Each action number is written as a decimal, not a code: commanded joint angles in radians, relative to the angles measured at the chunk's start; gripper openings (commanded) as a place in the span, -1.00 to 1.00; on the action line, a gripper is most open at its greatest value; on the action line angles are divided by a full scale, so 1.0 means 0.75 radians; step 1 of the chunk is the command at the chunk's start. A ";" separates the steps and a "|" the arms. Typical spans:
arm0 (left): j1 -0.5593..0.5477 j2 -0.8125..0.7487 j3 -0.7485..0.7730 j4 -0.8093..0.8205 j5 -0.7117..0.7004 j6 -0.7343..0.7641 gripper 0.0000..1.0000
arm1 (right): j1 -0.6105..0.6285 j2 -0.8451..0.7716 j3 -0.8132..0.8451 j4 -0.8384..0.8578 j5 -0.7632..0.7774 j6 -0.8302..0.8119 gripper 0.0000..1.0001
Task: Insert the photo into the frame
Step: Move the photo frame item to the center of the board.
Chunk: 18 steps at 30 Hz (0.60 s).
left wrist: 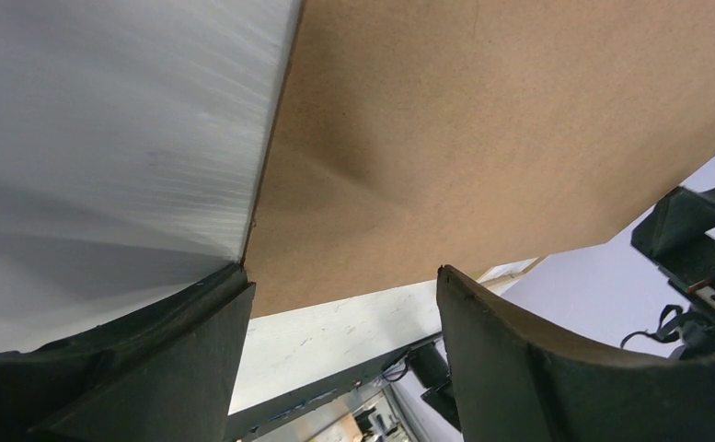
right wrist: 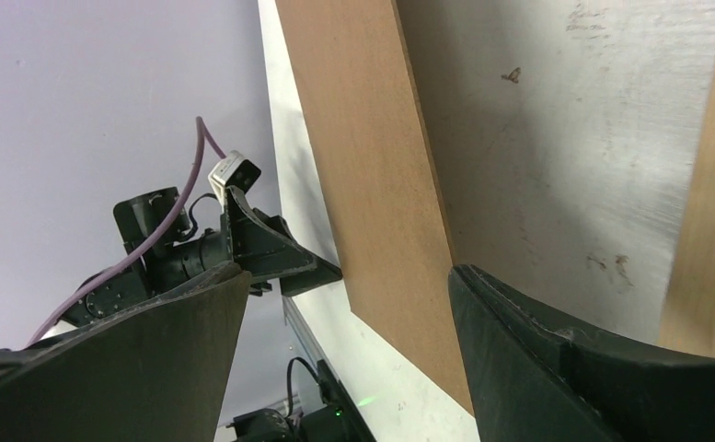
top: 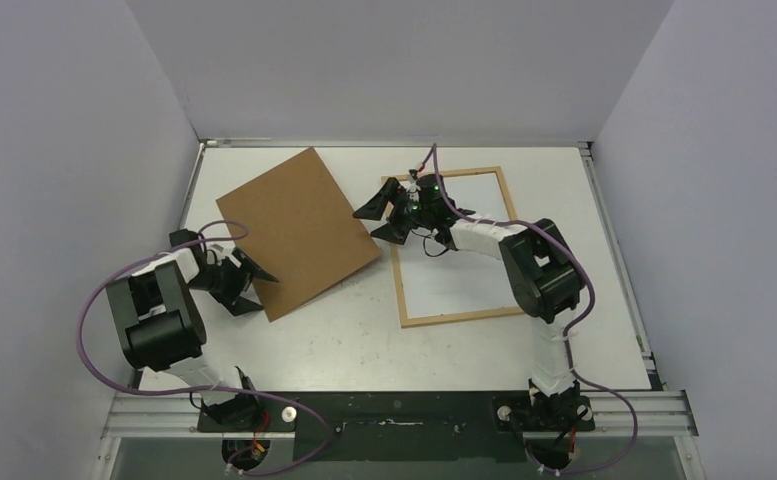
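Observation:
The frame, thin light wood strips, lies flat on the right half of the table. A clean white rectangle fills its inside and looks like the photo, plain side up. My right gripper stands open over the frame's left strip, beside the right edge of a brown hardboard panel. My left gripper is open at the panel's near-left edge, with nothing between its fingers.
The panel is tilted, its right side raised off the white scuffed table, left of the frame. Grey walls close in the left, back and right sides. The right arm reaches across the frame's upper part.

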 commanded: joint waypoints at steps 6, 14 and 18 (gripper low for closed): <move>-0.286 0.001 -0.079 0.270 0.128 -0.157 0.42 | -0.017 -0.199 -0.103 -0.108 -0.227 -0.051 0.61; -0.417 0.022 -0.083 0.303 0.093 -0.207 0.42 | -0.138 -0.287 -0.130 -0.540 -0.122 -0.405 0.61; -0.463 0.035 -0.070 0.261 0.062 -0.183 0.41 | -0.198 -0.318 -0.122 -0.791 0.105 -0.635 0.63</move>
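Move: The wooden frame's centre is about 43 cm to the left hand's right and 11 cm ahead, 2 cm lower; the brown board's middle lies 14 cm ahead and 6 cm right, about 2 cm higher. From the right hand, at the board's raised right edge, the frame's centre is some 20 cm right, 5 cm back and 11 cm down, its left bar 7 cm right and 5 cm back, and the board's middle 16 cm left, 2 cm back and 8 cm lower. Rightward together, each by about 9 cm, the hands shift the brown board towards the frame, both grippers staying open. The left hand keeps a fingertip on the left edge by the near corner, pushing it along while turning some 10 degrees clockwise; the right keeps its lower finger at the raised right edge, sinking about 2.5 cm near the end as its fingers tip down. ##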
